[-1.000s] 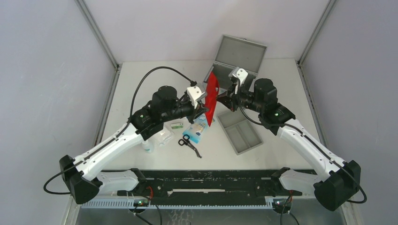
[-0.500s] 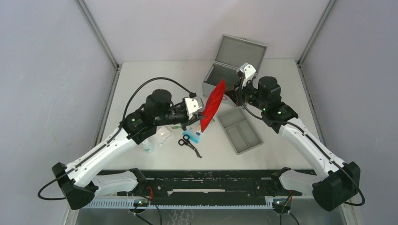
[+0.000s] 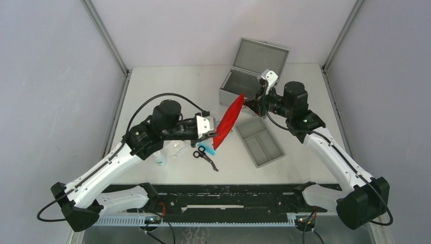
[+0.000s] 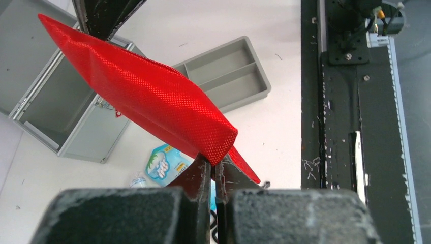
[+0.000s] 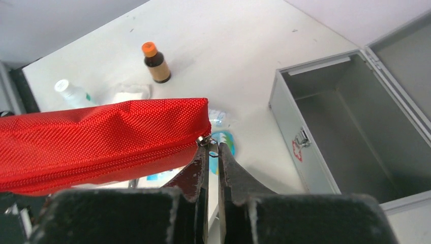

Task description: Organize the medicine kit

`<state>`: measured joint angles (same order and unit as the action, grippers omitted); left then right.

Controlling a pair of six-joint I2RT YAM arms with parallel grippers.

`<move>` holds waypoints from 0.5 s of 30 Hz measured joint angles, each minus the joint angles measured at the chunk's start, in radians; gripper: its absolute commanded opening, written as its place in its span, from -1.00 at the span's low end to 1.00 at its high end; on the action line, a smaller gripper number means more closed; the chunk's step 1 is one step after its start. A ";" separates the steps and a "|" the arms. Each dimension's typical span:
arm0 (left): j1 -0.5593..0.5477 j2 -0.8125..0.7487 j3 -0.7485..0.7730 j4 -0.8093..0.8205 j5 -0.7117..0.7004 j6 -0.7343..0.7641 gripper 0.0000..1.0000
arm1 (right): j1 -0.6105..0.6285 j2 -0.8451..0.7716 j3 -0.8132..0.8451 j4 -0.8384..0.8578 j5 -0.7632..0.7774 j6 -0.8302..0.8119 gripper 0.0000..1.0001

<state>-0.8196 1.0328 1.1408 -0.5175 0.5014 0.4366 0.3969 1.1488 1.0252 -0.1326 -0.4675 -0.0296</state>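
A red fabric pouch (image 3: 227, 121) hangs in the air, stretched slantwise between both grippers. My left gripper (image 3: 212, 138) is shut on its lower end (image 4: 216, 161). At the upper end, my right gripper (image 3: 245, 100) is shut on the zipper pull (image 5: 212, 146). The zipper along the pouch (image 5: 101, 137) looks closed. The medicine kit (image 3: 238, 87), a grey metal box, stands open at the back with its lid up. Its inside shows bare in the left wrist view (image 4: 61, 109) and in the right wrist view (image 5: 350, 127). The pouch hangs just in front of the kit.
A shallow grey three-compartment tray (image 3: 260, 143) lies right of the pouch. Under the pouch are black scissors (image 3: 205, 156), a blue packet (image 4: 165, 163), a clear pack (image 3: 178, 148) and a small white bottle (image 3: 160, 158). A brown bottle with an orange cap (image 5: 156, 63) stands beyond.
The left gripper has drawn back toward the near left with the pouch's lower end. The right gripper shifted back and right. The pouch went from nearly upright to a longer slant.
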 measured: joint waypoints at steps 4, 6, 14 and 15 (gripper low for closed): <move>0.005 -0.019 0.000 -0.041 0.032 0.031 -1.00 | -0.034 -0.001 -0.002 -0.018 -0.135 -0.057 -0.28; 0.013 -0.038 0.000 -0.063 0.053 0.034 -1.00 | -0.063 -0.008 -0.002 -0.042 -0.194 -0.100 0.05; 0.087 -0.131 0.000 -0.081 0.135 0.038 -1.00 | -0.161 -0.149 -0.003 -0.221 -0.385 -0.277 0.67; 0.092 -0.134 0.000 -0.084 0.145 0.041 -1.00 | -0.168 -0.167 -0.003 -0.238 -0.408 -0.293 0.68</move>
<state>-0.7277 0.8989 1.1408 -0.6018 0.6464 0.4774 0.2291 0.9817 1.0225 -0.3706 -0.8753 -0.3229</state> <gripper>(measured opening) 0.019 0.803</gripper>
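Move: My left hand already grips the near end of the red pouch, whose middle is about 6 cm ahead and 4 cm to the right, at hand height. From my right hand, at its far end on the zip pull, that middle is some 8 cm back and 5 cm left. About 24 cm below my right hand, the grey tray is 8 cm back and 9 cm right, the blue packet 5 cm back and 11 cm left. The open case is 13 cm ahead, 4 cm right and 17 cm lower. I let go of the zip pull with my right hand, opening its fingers wide, and draw it about 6 cm back and some 3 cm to the right, off the pouch's far end and towards the space above the tray, turning it about 15 degrees counter-clockwise. My left hand keeps its pinch on the pouch and shifts about 3 cm left, easing back and then rising. ##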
